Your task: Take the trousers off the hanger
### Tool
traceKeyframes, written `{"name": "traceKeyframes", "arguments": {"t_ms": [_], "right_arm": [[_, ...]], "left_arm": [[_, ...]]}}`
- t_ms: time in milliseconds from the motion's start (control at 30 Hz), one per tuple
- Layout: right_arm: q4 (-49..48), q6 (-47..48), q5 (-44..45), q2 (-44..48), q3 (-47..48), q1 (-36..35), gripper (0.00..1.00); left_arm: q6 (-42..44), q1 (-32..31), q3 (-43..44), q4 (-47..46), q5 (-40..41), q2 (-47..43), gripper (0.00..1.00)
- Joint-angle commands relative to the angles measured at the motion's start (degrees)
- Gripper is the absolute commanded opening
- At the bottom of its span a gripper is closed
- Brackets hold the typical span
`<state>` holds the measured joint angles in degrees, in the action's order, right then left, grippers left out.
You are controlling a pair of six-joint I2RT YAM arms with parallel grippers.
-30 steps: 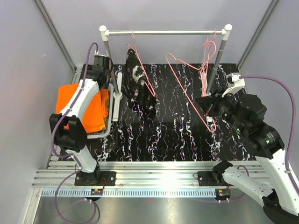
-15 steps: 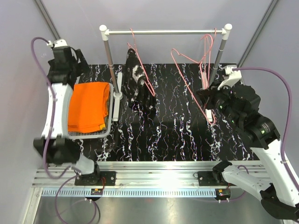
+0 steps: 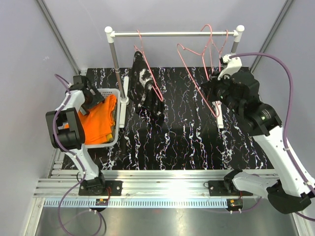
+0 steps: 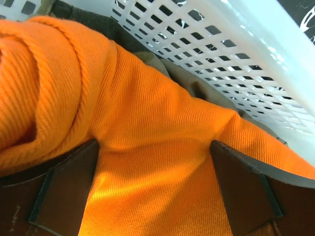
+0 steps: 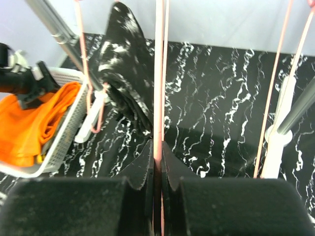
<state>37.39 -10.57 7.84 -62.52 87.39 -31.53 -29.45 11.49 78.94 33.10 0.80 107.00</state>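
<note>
The black trousers with white splashes [image 3: 147, 91] hang folded over a pink hanger on the rail [image 3: 172, 34]; they also show in the right wrist view [image 5: 125, 73]. The bright orange trousers [image 3: 96, 120] lie in the white basket [image 3: 112, 135]. My left gripper [image 3: 91, 98] is down in the basket, open, its fingers [image 4: 66, 189] spread wide on the orange cloth [image 4: 147, 147]. Olive cloth [image 4: 197, 83] shows under it. My right gripper [image 3: 212, 92] is shut on an empty pink hanger [image 3: 197, 81], the wire [image 5: 158, 98] pinched between closed jaws.
The rail stands on two posts with white bases, left [image 3: 121, 98] and right [image 3: 220, 120]. Another empty pink hanger [image 3: 219, 46] hangs at the rail's right end. The basket wall [image 4: 236, 64] is close beside my left gripper. The black marbled mat [image 3: 187, 142] covers the table.
My left arm came down from high at the back left into the basket onto the orange trousers. My right gripper raised the empty hanger up and back toward the rail.
</note>
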Motion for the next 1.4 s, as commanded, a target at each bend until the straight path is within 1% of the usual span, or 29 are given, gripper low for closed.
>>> {"name": "traceKeyframes", "arguments": {"t_ms": [0, 67, 100, 167, 233, 300, 400, 433, 533, 567, 633, 667, 700, 800, 867, 933, 1000, 1033, 1067, 1100, 1167, 1300, 1367], "right_arm": [[-2.4, -0.6, 4.1, -1.3, 1.8, -0.2, 0.00], [-3.3, -0.5, 4.4, -1.0, 0.7, -0.3, 0.00], [-4.2, -0.3, 4.7, -1.1, 0.3, -0.1, 0.00], [-4.5, 0.1, 6.4, -1.5, 0.3, -0.2, 0.00], [-5.1, 0.8, 6.8, -2.5, 0.7, -0.2, 0.00], [-6.1, 1.1, 8.1, -3.7, 1.2, -0.2, 0.00], [-8.0, 1.8, 10.4, -5.5, 2.0, -0.2, 0.00], [-8.3, 2.1, 11.7, -6.2, 2.5, -0.2, 0.00], [-9.5, 3.0, 13.7, -9.7, 3.8, 0.0, 0.00], [-11.0, 3.2, 14.2, -10.6, 4.0, -0.1, 0.00], [-12.8, 3.6, 15.1, -12.9, 4.1, 0.8, 0.00], [-13.7, 3.5, 14.8, -13.7, 4.2, 1.4, 0.00], [-14.2, 2.7, 14.2, -15.0, 4.3, 3.0, 0.00], [-15.9, 2.2, 12.6, -17.1, 3.9, 4.9, 0.00], [-16.3, 2.0, 12.3, -18.0, 3.7, 6.1, 0.00], [-16.1, 1.0, 12.2, -18.9, 2.6, 7.0, 0.00], [-16.5, 0.6, 12.1, -18.6, 0.2, 7.3, 0.02], [-16.6, 0.3, 12.5, -18.3, -0.5, 7.4, 0.04], [-16.6, 0.0, 12.8, -17.8, -1.2, 7.4, 0.17], [-16.6, -0.6, 13.4, -17.5, -2.1, 7.5, 0.25], [-16.1, -1.0, 13.9, -16.2, -2.7, 7.7, 0.30], [-13.2, -0.6, 12.7, -14.5, -0.6, 7.7, 0.49], [-10.2, -0.6, 10.8, -13.4, 1.1, 7.7, 0.54]], "left_arm": [[-2.4, -0.5, -0.2, 8.6, -5.6, -1.0, 0.99], [-1.7, 0.7, 0.6, 9.2, -5.5, -4.2, 0.99], [-1.3, 1.2, 2.0, 10.0, -5.8, -7.2, 0.99], [-0.5, 2.1, 4.2, 11.5, -4.8, -10.6, 0.99], [0.4, 2.4, 7.4, 13.2, -4.1, -15.2, 0.99], [1.6, 2.3, 10.5, 15.6, -3.1, -18.0, 0.99], [3.3, 2.4, 13.0, 18.2, -2.9, -23.2, 0.99], [3.9, 2.3, 14.2, 18.9, -3.1, -26.3, 0.99], [6.0, 2.4, 13.4, 19.5, -4.0, -32.3, 0.99], [6.5, 2.2, 12.8, 19.2, -4.5, -36.6, 0.99], [8.2, 2.3, 11.5, 18.3, -4.5, -41.2, 0.99], [8.8, 2.2, 10.2, 18.0, -4.5, -45.6, 0.99], [9.6, 2.1, 9.4, 17.7, -4.4, -47.6, 0.99], [10.9, -0.1, 5.9, 16.3, -2.4, -54.2, 0.99], [11.6, -2.2, 4.8, 16.4, -1.1, -56.1, 0.99], [12.6, -4.5, 4.6, 17.2, 2.7, -57.1, 0.99], [13.1, -5.8, 4.1, 17.7, 3.6, -57.6, 0.99], [13.3, -6.6, 3.9, 17.6, 4.4, -57.9, 0.99], [13.5, -7.0, 3.7, 17.7, 4.4, -58.0, 0.99], [13.7, -7.4, 3.5, 17.8, 4.4, -58.0, 0.99], [14.2, -8.2, 3.2, 17.8, 4.9, -58.0, 0.99], [14.7, -9.4, 3.2, 18.2, 6.0, -57.9, 0.99], [14.8, -9.8, 3.4, 18.4, 6.2, -58.0, 0.99]]}}
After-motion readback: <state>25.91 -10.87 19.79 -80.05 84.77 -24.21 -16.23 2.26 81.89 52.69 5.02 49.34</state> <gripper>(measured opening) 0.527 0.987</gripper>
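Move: The right hand holds the empty pink hanger; the free stretch of rail it goes to lies about 13 cm ahead, 2 cm right and 13 cm above. The already hung empty hanger is some 6 cm right of that spot, level with it in reach; the black trousers hang about 12 cm ahead and 24 cm left of the hand. From the left hand, open in the basket, those trousers are some 32 cm right, level in reach, 28 cm higher; the orange trousers' middle is 8 cm back and 3 cm right, just below. Forward some 12 cm and down about 8, edging right at the end, the right hand carries the empty hanger to the rail while turning about 20 degrees clockwise, then opens its fingers halfway and lets go. Meanwhile the left hand, fingers still wide open, climbs steeply off the orange trousers, draws back towards its base and tilts up to point more forward. ##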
